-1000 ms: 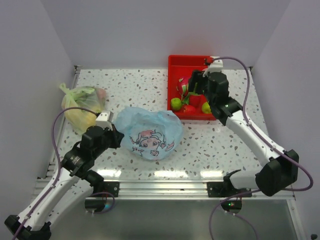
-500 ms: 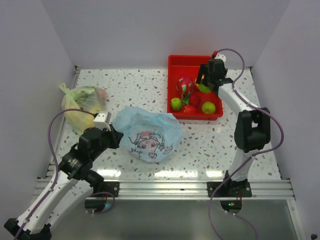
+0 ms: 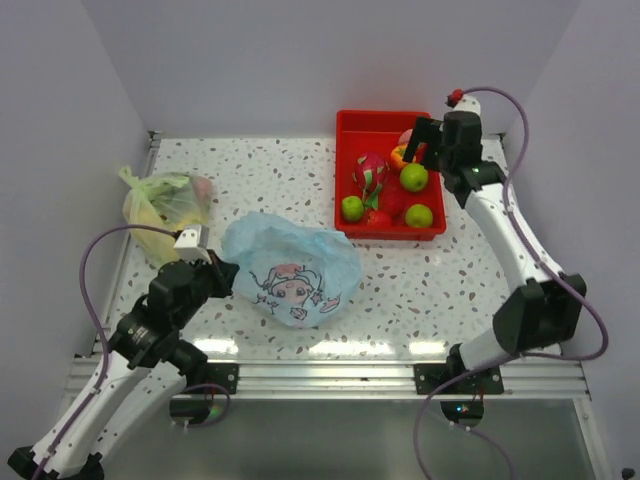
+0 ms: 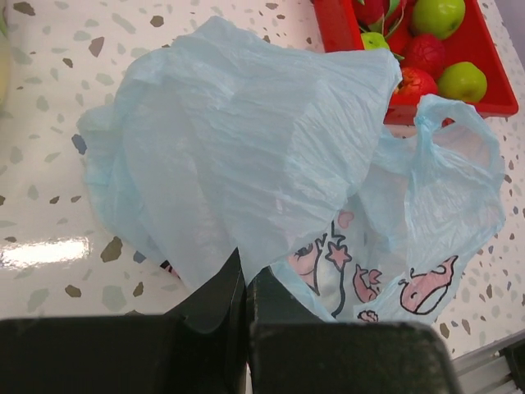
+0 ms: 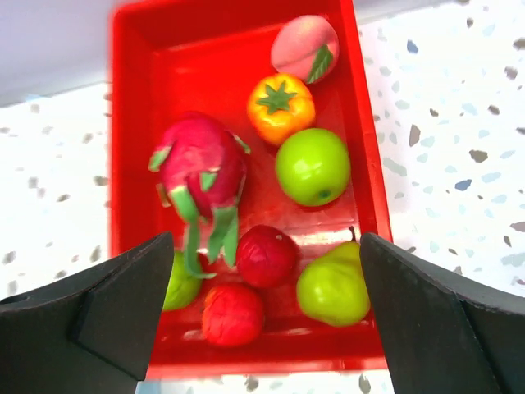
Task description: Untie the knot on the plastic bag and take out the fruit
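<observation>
The light blue plastic bag (image 3: 295, 272) with the cartoon face lies crumpled mid-table. My left gripper (image 3: 222, 275) is shut on its near-left edge, the film pinched between the black fingers (image 4: 221, 287). One handle loop (image 4: 463, 123) lies loose, and no knot shows. The fruit sits in the red tray (image 3: 385, 125): a pink dragon fruit (image 5: 201, 168), a peach (image 5: 303, 48), an orange one (image 5: 280, 107), two green apples (image 5: 312, 166), a green pear (image 5: 332, 283) and two red ones (image 5: 264, 256). My right gripper (image 3: 420, 140) hangs open above the tray, holding nothing (image 5: 267, 238).
A knotted yellow-green bag (image 3: 165, 208) with yellow fruit lies at the table's left edge. White walls close the back and both sides. A metal rail (image 3: 320, 375) runs along the near edge.
My right gripper opened wide and drew back toward the tray's far right, leaving a green apple in the tray. The left gripper shifted slightly near-left with the bag's edge.
</observation>
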Available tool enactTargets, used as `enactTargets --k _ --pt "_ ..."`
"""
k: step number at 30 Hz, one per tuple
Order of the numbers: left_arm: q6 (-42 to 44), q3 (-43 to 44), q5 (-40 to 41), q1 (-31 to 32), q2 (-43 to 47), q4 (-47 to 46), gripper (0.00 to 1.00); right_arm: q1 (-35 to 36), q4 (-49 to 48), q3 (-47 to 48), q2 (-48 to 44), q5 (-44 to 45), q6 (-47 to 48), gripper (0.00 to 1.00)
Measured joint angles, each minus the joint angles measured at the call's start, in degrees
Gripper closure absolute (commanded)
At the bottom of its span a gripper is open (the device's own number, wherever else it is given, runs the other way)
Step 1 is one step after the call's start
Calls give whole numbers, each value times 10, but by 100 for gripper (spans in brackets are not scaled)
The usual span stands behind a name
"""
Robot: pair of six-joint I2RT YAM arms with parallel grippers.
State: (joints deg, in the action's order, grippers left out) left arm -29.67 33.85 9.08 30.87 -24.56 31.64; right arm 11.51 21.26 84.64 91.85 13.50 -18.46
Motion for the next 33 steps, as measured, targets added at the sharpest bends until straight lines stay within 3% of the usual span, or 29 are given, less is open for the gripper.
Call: enactTargets --k 4,11,14,15,16,21,24,26,33 --pt "-31 15 47 0 9 44 99 0 20 -27 -136 -37 0 1" --pt "-76 87 107 0 -1 140 87 0 52 -73 -372 -86 0 1" --pt "-86 128 132 0 4 181 71 0 70 -115 -465 -102 -1 1" --pt "-89 140 139 0 8 194 59 0 82 -127 -495 -103 -1 1" --pt "-90 152 144 0 14 206 54 0 92 -137 -523 -103 0 1" --pt "-96 187 157 0 49 248 19 0 139 -160 -616 -90 5 1" --pt "-97 200 159 0 66 270 4 0 161 -178 -668 -69 10 1" --pt "-95 214 161 0 74 281 0 0 178 -192 -702 -53 15 1" --pt "-51 278 192 0 122 277 0 0 213 -241 -804 0 30 1"
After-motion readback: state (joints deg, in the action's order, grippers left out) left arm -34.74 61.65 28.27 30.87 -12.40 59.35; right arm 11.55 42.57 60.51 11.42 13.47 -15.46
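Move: The left hand still pinches the blue plastic bag's rim; the bag's middle lies about 5 cm ahead, 12 cm right and 8 cm below. The yellow bag is some 19 cm ahead and 19 cm left. The empty right hand hangs over the red tray, its middle about 5 cm ahead, 7 cm left and 17 cm below; a green apple sits about 5 cm straight ahead and 15 cm below. Left releases the blue bag, rising leftward; right, still open, draws back some 35 cm away from the tray. ##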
